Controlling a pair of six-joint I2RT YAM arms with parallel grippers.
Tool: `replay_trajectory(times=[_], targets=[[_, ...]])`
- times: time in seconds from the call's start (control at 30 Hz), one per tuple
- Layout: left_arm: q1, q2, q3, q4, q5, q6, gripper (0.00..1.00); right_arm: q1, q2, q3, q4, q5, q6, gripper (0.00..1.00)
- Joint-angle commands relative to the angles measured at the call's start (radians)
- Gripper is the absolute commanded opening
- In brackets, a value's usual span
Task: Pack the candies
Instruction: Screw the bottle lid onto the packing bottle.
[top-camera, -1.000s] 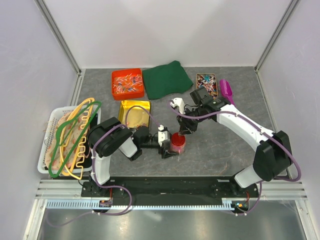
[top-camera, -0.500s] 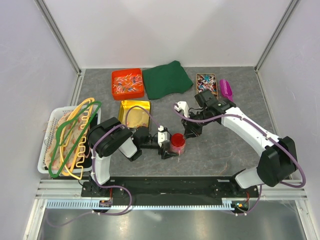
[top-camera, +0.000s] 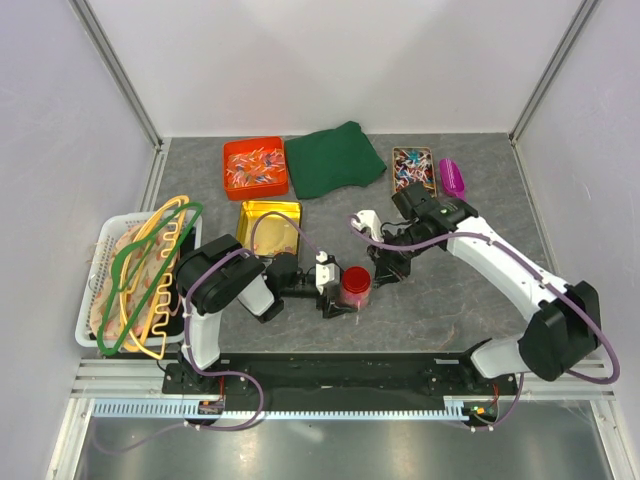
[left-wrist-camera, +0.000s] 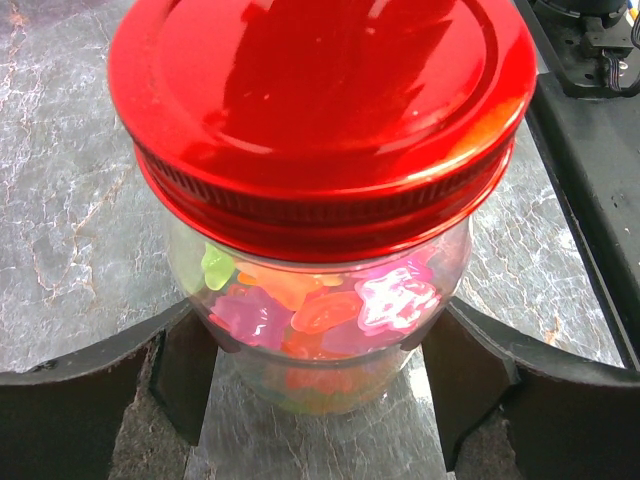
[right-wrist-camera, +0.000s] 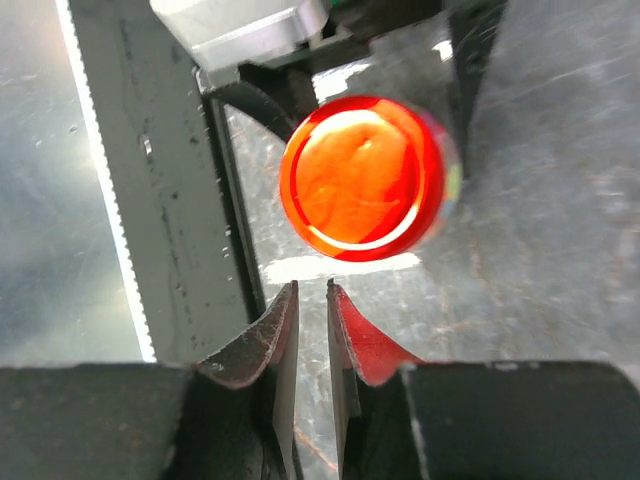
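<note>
A glass jar with a red screw lid (top-camera: 355, 277) stands on the grey table, and the candies (left-wrist-camera: 300, 310) fill it: pink, orange, yellow and green gummy pieces. My left gripper (left-wrist-camera: 325, 380) is shut on the jar's lower body, one dark finger (left-wrist-camera: 190, 370) on each side of the glass. My right gripper (top-camera: 385, 275) hovers just right of the jar, apart from it. In the right wrist view the lid (right-wrist-camera: 362, 178) lies beyond my right gripper (right-wrist-camera: 312, 290). Its jaws stand a narrow slit apart with nothing between them.
At the back are an orange box of wrapped sweets (top-camera: 255, 167), a green cloth (top-camera: 333, 158), a small box of wrapped sweets (top-camera: 412, 167) and a purple scoop (top-camera: 452, 178). A gold tin (top-camera: 270, 227) sits behind the left arm. A white basket with hangers (top-camera: 135, 280) stands at the left.
My right gripper has drawn back from over the jar's lid to the right, and its jaws have narrowed a little. The jar and left arm have not moved.
</note>
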Motion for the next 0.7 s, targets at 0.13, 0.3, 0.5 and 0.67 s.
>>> replay_trajectory(times=[0.13,0.3,0.5,0.67], targets=[[0.003,0.004,-0.005,0.090,-0.020,0.037,0.81,-0.001,-0.003,0.095,0.136,0.058,0.067,0.43],[0.005,0.004,-0.003,0.090,-0.020,0.037,0.81,0.001,0.104,0.148,0.148,0.019,0.063,0.54],[0.003,0.003,-0.005,0.092,-0.020,0.037,0.81,0.001,0.179,0.210,0.162,-0.019,0.063,0.57],[0.003,0.003,-0.005,0.090,-0.023,0.039,0.81,0.004,0.210,0.230,0.150,-0.043,0.061,0.57]])
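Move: My right hand, its fingers nearly shut, hangs just to the right of the bottle lid: the lid's middle is about 5 cm to its left, 2 cm farther out and some 4 cm lower. The packing bottle stands under the lid, its middle some 9 cm below that hand; the yellow tray is about 25 cm left, 12 cm ahead and 14 cm down. My left hand already holds the bottle, with the lid roughly 6 cm straight above it. I bring my right hand back for another turn of the lid: it lifts about 2 cm, swings forward and somewhat left round the lid's right side, then sinks again just beyond its far rim, roughly 7 cm farther out. On the way the fingers open from nearly shut to about half, the wrist barely tilting. My left hand stays put and keeps its hold on the bottle. ##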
